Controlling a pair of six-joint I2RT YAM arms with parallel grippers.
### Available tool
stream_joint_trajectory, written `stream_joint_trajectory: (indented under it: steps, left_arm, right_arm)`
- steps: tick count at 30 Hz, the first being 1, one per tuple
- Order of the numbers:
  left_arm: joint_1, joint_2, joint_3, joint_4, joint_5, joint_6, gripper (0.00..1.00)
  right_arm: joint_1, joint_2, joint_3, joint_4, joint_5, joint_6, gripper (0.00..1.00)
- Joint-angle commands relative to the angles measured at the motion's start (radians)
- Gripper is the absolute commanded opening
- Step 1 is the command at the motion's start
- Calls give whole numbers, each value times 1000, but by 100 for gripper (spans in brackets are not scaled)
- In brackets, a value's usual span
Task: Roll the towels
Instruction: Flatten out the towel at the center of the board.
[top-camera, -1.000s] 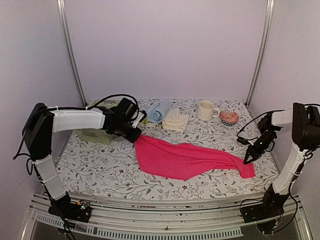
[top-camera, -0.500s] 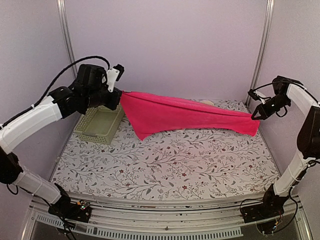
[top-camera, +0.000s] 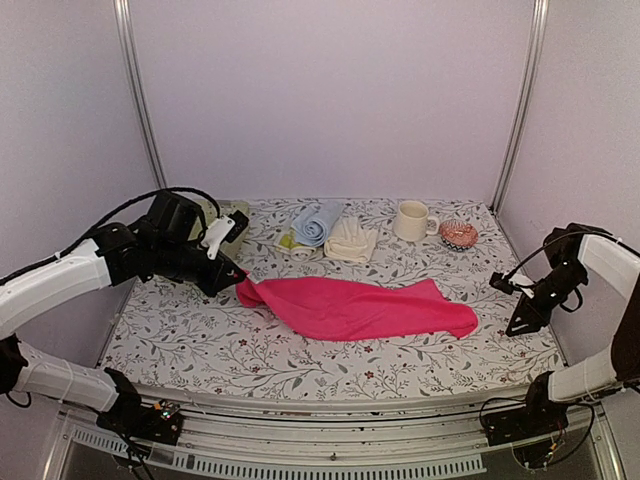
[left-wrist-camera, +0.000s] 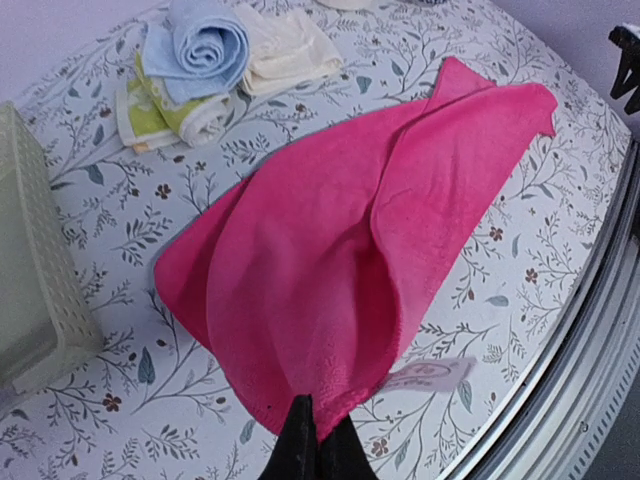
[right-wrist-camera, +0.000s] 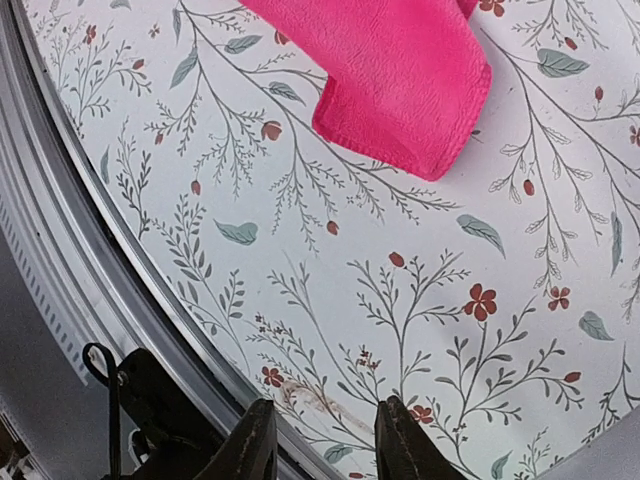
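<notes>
The hot pink towel (top-camera: 350, 308) lies crumpled lengthwise across the middle of the table. My left gripper (top-camera: 237, 283) is shut on its left corner, seen close up in the left wrist view (left-wrist-camera: 318, 440) with the pink towel (left-wrist-camera: 340, 250) spreading away from the tips. My right gripper (top-camera: 516, 325) hangs open and empty near the table's right front edge. Its wrist view shows the gripper (right-wrist-camera: 322, 435) apart from the towel's free end (right-wrist-camera: 400, 80). At the back lie a rolled light blue towel (top-camera: 315, 222), a cream-white towel (top-camera: 350, 240) and a yellow-green towel (top-camera: 289, 243).
A cream mug (top-camera: 410, 220) and a small pink dish (top-camera: 459, 234) stand at the back right. The pale green mesh basket (left-wrist-camera: 30, 260) sits at the left, mostly behind my left arm in the top view. A metal rail (right-wrist-camera: 70, 270) runs along the table's front edge.
Half a second ago the pink towel hung stretched in the air between both grippers. Now it lies on the table; the right gripper has let go and is clear to the right, the left still holds.
</notes>
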Motion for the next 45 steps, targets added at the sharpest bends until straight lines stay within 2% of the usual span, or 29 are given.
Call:
stream_joint_trajectory:
  steps: [1,5,7,11,16,24,34,45]
  left_arm:
    - [-5,-19,-10,-64,91,-49,0]
    - [-4,-9,-26,-15,68,-36,0]
    - [-4,22,-25,4,78,-41,0]
    - [-4,79,-26,61,120,-76,0]
    - [-4,116,-26,98,134,-93,0]
    - [-5,140,-29,99,128,-88,0]
    - [-4,138,-31,84,115,-85,0]
    - [-4,122,-47,89,97,-84,0]
  right_arm:
    - [0,45,96,51,17,-66,37]
    - [7,244,327,139,-129,170,33]
    - [54,324,405,172,-186,269,32]
    - [196,440,450,291,-103,411,32]
    - [258,614,549,318,-82,493,32]
    - [312,744,587,389,-27,531,34]
    - [358,833,632,401,-94,566,35]
    - [408,902,673,397,-42,583,35]
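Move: Some 22 cm ahead of the right hand, 13 cm to its left and 9 cm below lies the far right corner of the pink towel. The towel's near right corner is only about 5 cm ahead and 8 cm left, at the same depth. Beyond the far corner stand the mug, about 20 cm farther out and 3 cm left of it, and the bowl, 17 cm farther out and 7 cm to its right. For the left hand, the far corner is roughly 16 cm ahead, 36 cm right and 20 cm below. Swinging forward about 22 cm and left about 13, the right hand first rises some 4 cm, then sinks to end 8 cm lower, its part-open fingers coming down around the towel's far right corner without closing. The left hand keeps its pinch on the raised left end and eases it down about 4 cm and slightly right, tipping some 10 degrees, then holds still. ##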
